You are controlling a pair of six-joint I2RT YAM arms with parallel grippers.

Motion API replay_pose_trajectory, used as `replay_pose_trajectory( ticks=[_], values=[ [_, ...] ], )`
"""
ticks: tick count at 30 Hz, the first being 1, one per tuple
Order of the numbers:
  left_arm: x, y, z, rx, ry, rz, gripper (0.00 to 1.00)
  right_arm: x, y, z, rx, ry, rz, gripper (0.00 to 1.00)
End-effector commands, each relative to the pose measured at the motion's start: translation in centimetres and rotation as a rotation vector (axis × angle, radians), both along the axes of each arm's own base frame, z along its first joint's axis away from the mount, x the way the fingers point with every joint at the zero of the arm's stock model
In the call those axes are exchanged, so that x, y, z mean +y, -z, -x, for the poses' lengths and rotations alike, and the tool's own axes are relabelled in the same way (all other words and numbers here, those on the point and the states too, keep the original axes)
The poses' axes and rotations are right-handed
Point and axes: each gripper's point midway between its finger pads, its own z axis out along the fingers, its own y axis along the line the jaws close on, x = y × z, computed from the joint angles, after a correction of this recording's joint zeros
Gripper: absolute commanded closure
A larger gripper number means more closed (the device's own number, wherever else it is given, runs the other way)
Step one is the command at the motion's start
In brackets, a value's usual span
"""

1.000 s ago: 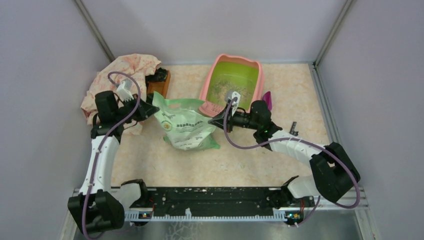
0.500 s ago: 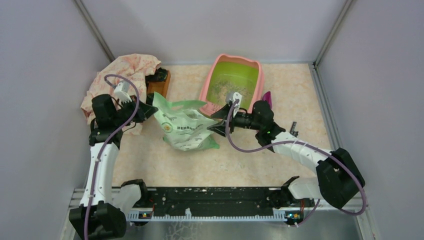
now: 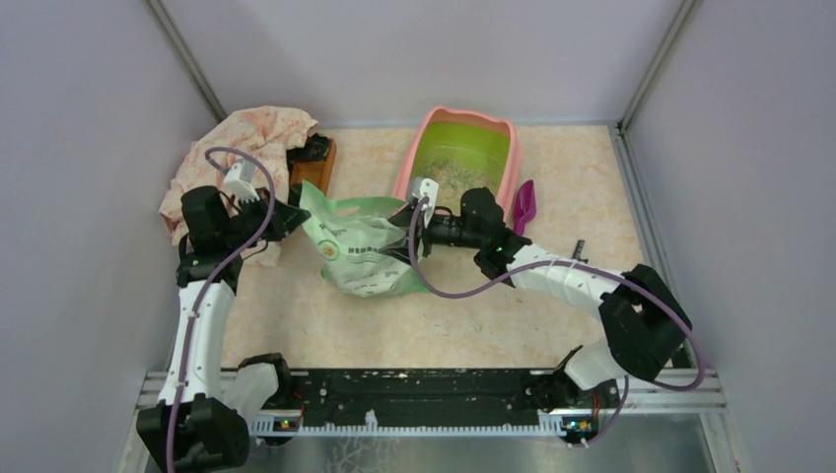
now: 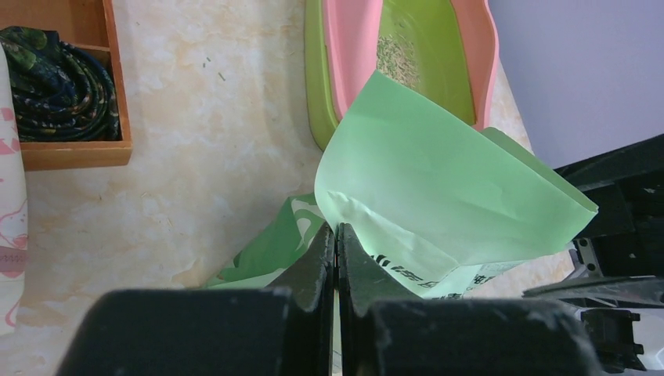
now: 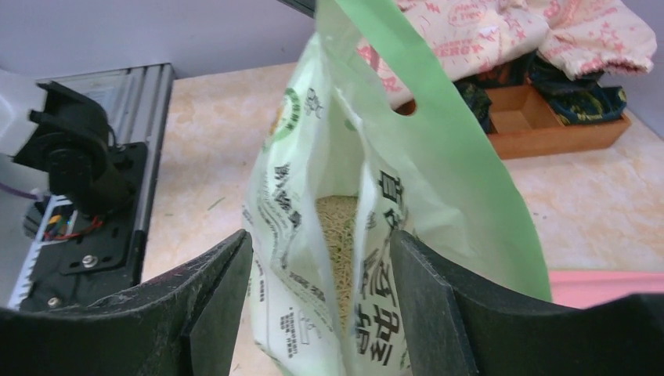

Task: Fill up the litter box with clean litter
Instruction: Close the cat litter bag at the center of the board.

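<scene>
The litter box [image 3: 514,169], pink-rimmed and lime-green inside, stands at the back centre with a thin scatter of clean litter [image 3: 455,173] on its floor; the left wrist view also shows the box [image 4: 352,47]. In front of it a light green printed bag [image 3: 360,251] stands tilted. My left gripper [image 3: 296,213] is shut on the bag's [image 4: 438,188] upper edge [image 4: 337,235]. My right gripper [image 5: 321,266] is open, one finger on each side of the bag's [image 5: 438,157] gaping mouth. Beige granules [image 5: 338,243] show inside.
A magenta scoop [image 3: 523,205] lies right of the litter box. A wooden box [image 3: 313,163] holding dark cloth [image 4: 55,86] sits at the back left, beside a pink patterned cloth [image 3: 246,148]. Grey walls close in on three sides.
My right gripper has opened, let go of the bag's right end and moved left to the bag's mouth. The bag has stayed about where it was. My left gripper keeps its hold.
</scene>
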Motion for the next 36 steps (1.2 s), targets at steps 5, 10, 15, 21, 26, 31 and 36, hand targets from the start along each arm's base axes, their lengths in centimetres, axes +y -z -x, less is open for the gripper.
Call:
replay_pose_trajectory(
  ticks=[5,10,15,21,26,31,36],
  values=[
    [1.1,-1.1,-0.8,-0.086,-0.034,-0.046,0.97,1.5,-3.0,-3.6,-0.109,0.100,-0.069,0.34],
    [1.2,-0.8,-0.8,-0.082,-0.036,-0.045,0.97,2.3,-3.3,-3.9,-0.107,0.073,-0.076,0.37],
    [1.2,-0.6,-0.9,-0.081,-0.036,-0.043,0.97,2.8,-3.7,-4.0,-0.093,0.057,-0.091,0.59],
    [1.9,-1.1,-1.1,-0.082,-0.063,-0.054,0.97,2.3,-3.1,-4.0,-0.090,0.082,-0.070,1.00],
    [2.7,-1.4,-1.4,-0.071,-0.106,-0.064,0.98,1.1,-3.3,-4.0,-0.125,0.130,-0.050,1.00],
    [3.1,-1.8,-1.6,-0.073,-0.127,-0.057,0.97,-0.6,-3.5,-4.5,-0.178,0.226,-0.027,1.00],
    [2.9,-2.2,-1.7,-0.078,-0.122,-0.043,0.97,-1.8,-3.4,-5.0,-0.230,0.315,0.011,1.00]
  ],
)
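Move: The right hand, wide open, has the near end of the litter bag's gaping rim between its fingers, about 3 cm ahead, 2 cm left and level. The litter box's middle lies some 19 cm ahead and 18 cm right of it, roughly 18 cm lower. The left hand already holds the bag's other corner; the rim spot to be pinched is about 18 cm to its right, neither ahead nor back, at its own height. Right hand slips 3 cm forward, pinches the bag's rim and draws it 2 cm right; left keeps hold. ##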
